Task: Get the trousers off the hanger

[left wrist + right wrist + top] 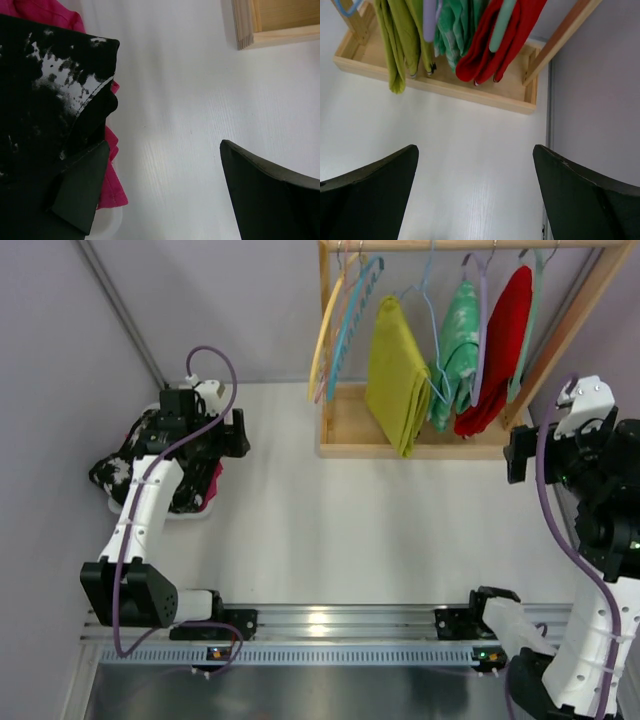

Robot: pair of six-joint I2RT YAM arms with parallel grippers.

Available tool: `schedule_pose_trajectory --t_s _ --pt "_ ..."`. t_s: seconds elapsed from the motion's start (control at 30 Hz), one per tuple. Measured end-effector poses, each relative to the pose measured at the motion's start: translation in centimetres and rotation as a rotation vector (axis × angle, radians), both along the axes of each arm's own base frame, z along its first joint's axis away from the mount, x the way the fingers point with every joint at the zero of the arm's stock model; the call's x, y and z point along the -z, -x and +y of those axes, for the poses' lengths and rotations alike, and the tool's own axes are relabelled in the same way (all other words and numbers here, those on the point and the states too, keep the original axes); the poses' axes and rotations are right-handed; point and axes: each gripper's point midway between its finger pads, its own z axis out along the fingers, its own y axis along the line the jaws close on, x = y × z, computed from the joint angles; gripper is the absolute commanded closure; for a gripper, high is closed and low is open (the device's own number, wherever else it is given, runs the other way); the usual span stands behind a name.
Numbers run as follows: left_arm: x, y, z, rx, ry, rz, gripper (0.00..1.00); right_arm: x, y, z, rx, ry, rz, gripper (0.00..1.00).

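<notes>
Three trousers hang on hangers from the wooden rack (420,448) at the back: mustard-yellow (397,375), mottled green (455,350) and bright red (497,350). The right wrist view shows their lower ends, yellow (395,45), green (455,35) and red (490,50), above the rack's base (445,90). My right gripper (475,148) is open and empty over bare table, right of the rack and short of it (515,455). My left gripper (240,435) is open and empty at the far left, beside a pile of cloth; its left finger (82,195) lies along the pile.
The pile at the left is black-and-white mottled cloth (45,100) over pink cloth (112,190) on a white tray (190,510). Empty hangers (340,325) hang at the rack's left end. A corner of the rack's base (270,25) shows in the left wrist view. Grey walls close both sides.
</notes>
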Motion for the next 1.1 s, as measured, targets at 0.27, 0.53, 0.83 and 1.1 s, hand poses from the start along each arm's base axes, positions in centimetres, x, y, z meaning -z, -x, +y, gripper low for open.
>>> schedule_pose_trajectory --t_s 0.27,0.53,0.83,1.1 --pt "-1.8 0.1 0.1 -0.021 0.012 -0.057 0.01 -6.9 -2.9 2.4 -0.137 -0.066 -0.104 0.00" --pt "-3.1 0.0 0.9 -0.074 -0.005 -0.109 0.01 -9.7 -8.6 7.6 -0.316 -0.159 -0.113 0.08" --pt "-3.3 -0.1 1.3 -0.111 -0.006 -0.113 0.01 -13.0 -12.8 15.0 -0.428 -0.221 -0.215 0.28" --pt "-3.8 0.1 1.7 -0.124 -0.020 -0.131 0.01 -13.7 -18.5 16.6 -0.314 -0.280 -0.290 0.41"
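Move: The near arm of the light-blue hanger is about 22 cm ahead of my right hand, 17 cm to its left and 10 cm above it. The yellow-green trousers hang about as far out, some 18 cm left and slightly below hand height. The mint patterned garment is 22 cm ahead and 10 left, the red one 22 ahead and 4 left, both near hand height. From my left hand, the hanger lies roughly 10 cm ahead, 36 right and 27 higher. I sweep my right hand up first, then forward and left to the light-blue hanger, roughly 28 cm in all, swinging the fingers about 20 degrees counter-clockwise, tipping them up and narrowing them from wide open to around three-fifths so they face its near arm. My open left hand rises nearly 4 cm from over the basket of dark clothes. ##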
